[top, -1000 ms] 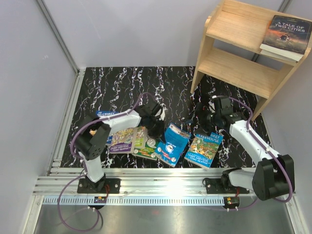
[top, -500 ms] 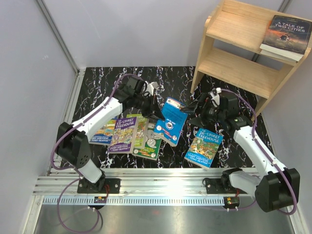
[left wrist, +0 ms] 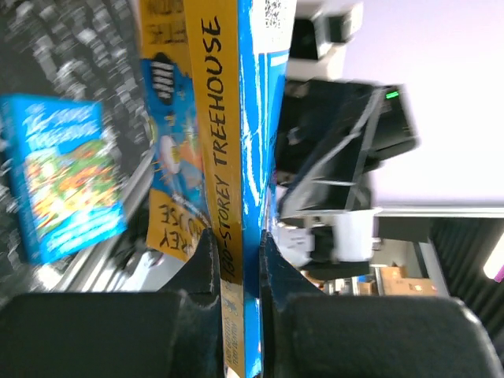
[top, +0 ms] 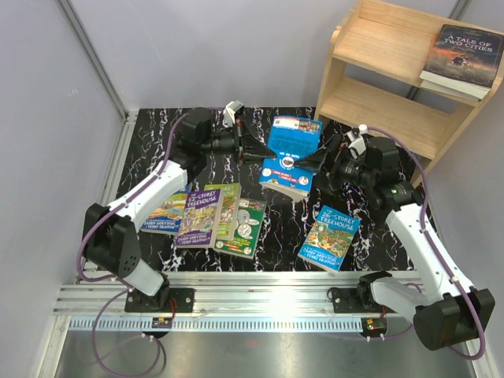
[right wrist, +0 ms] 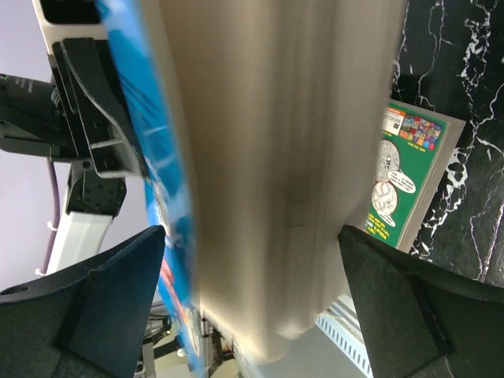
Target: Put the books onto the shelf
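Note:
A blue "Treehouse" book (top: 290,156) with a yellow spine (left wrist: 224,157) hangs in the air over the middle of the table. My left gripper (top: 262,151) (left wrist: 236,260) is shut on its spine edge. My right gripper (top: 320,157) (right wrist: 252,232) is open, and its wide jaws straddle the same book's page edge (right wrist: 268,173). Several more books (top: 206,216) lie flat at the front left, and another blue one (top: 331,236) lies at the front right. The wooden shelf (top: 386,110) stands at the back right with the dark "A Tale of Two Cities" (top: 463,57) on top.
A green book (right wrist: 405,181) lies on the black marbled table (top: 173,142) below my right gripper. The front blue book (left wrist: 63,177) also shows in the left wrist view. Grey walls close in the left side and the back, and a metal rail (top: 260,295) runs along the front.
My left arm has lifted the blue book off the table and carried it back towards the shelf. My right arm has risen and brought its open jaws round the book's far edge.

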Controlling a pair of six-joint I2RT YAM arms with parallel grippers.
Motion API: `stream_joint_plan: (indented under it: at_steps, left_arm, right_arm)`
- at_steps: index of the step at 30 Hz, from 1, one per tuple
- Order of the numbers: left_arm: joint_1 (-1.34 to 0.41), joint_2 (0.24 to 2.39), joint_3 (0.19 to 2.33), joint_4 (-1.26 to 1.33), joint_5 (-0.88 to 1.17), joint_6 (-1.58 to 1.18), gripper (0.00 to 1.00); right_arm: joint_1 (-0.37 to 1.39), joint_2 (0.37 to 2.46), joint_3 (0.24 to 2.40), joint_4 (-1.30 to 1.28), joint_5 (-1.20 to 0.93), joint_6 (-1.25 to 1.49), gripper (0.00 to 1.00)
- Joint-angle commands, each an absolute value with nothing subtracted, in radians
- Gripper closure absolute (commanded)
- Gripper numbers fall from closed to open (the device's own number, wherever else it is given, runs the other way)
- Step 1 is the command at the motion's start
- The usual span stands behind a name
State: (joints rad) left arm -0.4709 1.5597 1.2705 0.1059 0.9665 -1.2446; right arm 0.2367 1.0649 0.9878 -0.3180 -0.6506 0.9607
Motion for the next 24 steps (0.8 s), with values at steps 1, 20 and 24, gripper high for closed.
stream_joint_plan:
  at_steps: [1, 20, 24]
  left_arm:
    - [-0.456, 1.488, 1.285, 0.452, 1.063, -1.428, 1.00]
    - [-0.451, 1.617, 1.213, 1.300, 0.970, -2.026, 1.00]
    - [-0.449, 1.658, 1.241, 1.459, 0.904, -2.147, 1.00]
  right_arm:
    - [0.244, 1.016, 1.032, -0.407, -0.635, 0.914, 0.00]
    - [0.244, 0.954, 0.934, -0.166, -0.727, 1.075, 0.00]
    - [0.244, 0.872, 0.853, -0.036, -0.719, 1.144, 0.00]
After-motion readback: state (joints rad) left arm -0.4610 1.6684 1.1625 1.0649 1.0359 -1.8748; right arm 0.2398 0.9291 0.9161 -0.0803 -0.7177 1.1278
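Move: The blue book is already off the table, its spine pinched by the left gripper; its middle lies about 5 cm to that hand's right, level with it. From the right gripper, wide open around the book's free side, that middle is some 4 cm left and 1 cm ahead, at about its height. On the table roughly 30 cm below the left hand, the 26-Storey book lies 14 cm back and 16 cm right, and the green book 10 cm back and 9 cm left. Keep the left gripper shut on the spine of the blue book and raise it about 6 cm, tipping its fingers upward some 20 degrees so the free side comes up. Raise the right gripper alongside by nearly as much, easing it back 2 to 3 cm and tilting its fingers up a little; leave it wide open with the page edge between its fingers. ##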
